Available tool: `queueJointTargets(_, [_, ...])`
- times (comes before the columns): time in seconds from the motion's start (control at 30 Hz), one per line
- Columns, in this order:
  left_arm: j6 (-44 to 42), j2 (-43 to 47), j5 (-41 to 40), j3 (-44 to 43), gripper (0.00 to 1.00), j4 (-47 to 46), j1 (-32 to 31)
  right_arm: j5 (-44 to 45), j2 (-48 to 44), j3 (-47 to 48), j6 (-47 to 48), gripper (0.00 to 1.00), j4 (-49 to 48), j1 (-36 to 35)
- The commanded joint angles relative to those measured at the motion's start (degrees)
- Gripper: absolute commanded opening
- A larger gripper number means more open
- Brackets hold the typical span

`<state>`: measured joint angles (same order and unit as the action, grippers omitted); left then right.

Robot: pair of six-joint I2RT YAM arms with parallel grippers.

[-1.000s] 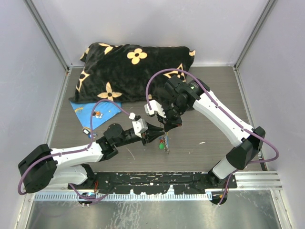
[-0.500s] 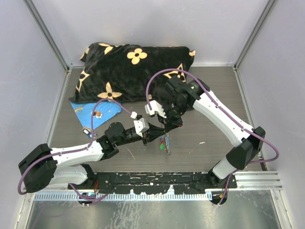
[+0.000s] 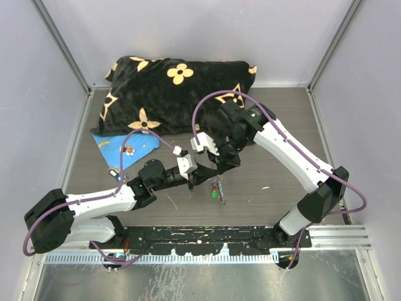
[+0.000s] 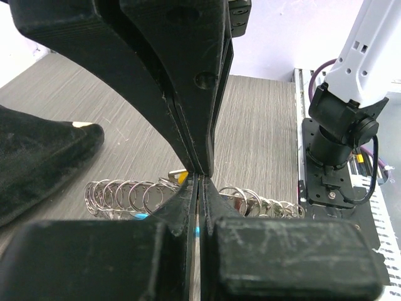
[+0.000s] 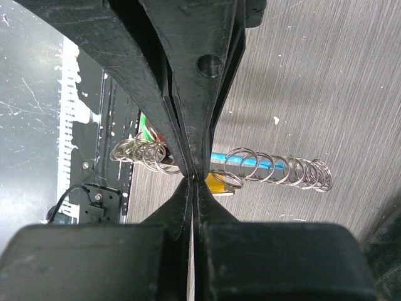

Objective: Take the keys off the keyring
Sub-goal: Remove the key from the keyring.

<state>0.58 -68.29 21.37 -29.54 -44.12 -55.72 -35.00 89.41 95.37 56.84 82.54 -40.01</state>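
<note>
The keyring [image 5: 282,169], a chain of grey wire loops with a light-blue section [image 5: 250,160], hangs level above the table. Both grippers meet tip to tip at its middle. My right gripper [image 5: 194,182] is shut on the keyring [image 4: 122,195]. My left gripper [image 4: 198,182] is shut at the same spot, its tips on the chain. The exact pinch point is hidden by the fingers. The keys [image 5: 149,128], green and red heads showing, bunch at one end of the chain. In the top view the keys [image 3: 215,189] dangle below the left gripper [image 3: 207,174] and the right gripper [image 3: 220,168].
A black pillow with tan flowers [image 3: 175,94] lies across the back. A blue flat sheet [image 3: 125,149] with small bits on it lies front left of the pillow. A white speck [image 3: 266,187] is on the table. The black mounting rail [image 3: 200,237] runs along the near edge.
My left gripper has closed its jaws and crept up toward the right gripper's tips. The right gripper has stayed shut, with the keys hanging in nearly the same place.
</note>
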Motion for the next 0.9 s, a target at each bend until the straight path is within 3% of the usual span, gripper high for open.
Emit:
queueJointTargets(0.0, [-0.10,1.03,1.62,-2.48,0.00,-0.26,0.00,-2.96,-1.16,2.54,-0.06,0.01,-1.59,-0.25])
queueJointTargets(0.27, [2.03,2.68,1.29,-0.56,0.00,-3.99,-0.07,-4.30,-0.72,1.98,-0.56,0.05,-2.78,-0.09])
queueJointTargets(0.57, [2.62,5.76,-1.60,1.66,0.00,-5.82,-0.07,-13.05,-2.66,0.99,0.84,0.28,-3.53,5.34])
queueJointTargets(0.87, [4.05,6.93,-3.49,3.15,0.00,-7.68,-0.01,-25.32,-6.66,-4.26,4.45,0.43,-5.36,13.56])
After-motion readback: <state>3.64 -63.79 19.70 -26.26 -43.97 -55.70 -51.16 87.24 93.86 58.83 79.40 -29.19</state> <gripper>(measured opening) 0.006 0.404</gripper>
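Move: The keyring's wire coil passes right at the left hand's shut tips, with the yellow key about 1 cm farther out and 1 cm below. The blue piece lies some 2 cm ahead of the left hand, 1 cm to its left and 4 cm below; the green key is about 6 cm back, 1 cm left and 2 cm below. From the right hand, whose shut tips meet the left's, the yellow key is likewise about 1 cm ahead, level sideways and 1 cm below. The keyring stays pinched in the left fingers, which keep shut and carry it about 1.5 cm to the left, rising slightly and sinking back on the way. The right hand first stays put, then opens to not quite half, lets go at the yellow key and backs off some 3 cm up and 2 cm forward, its fingertips tilting up about 15 degrees. ##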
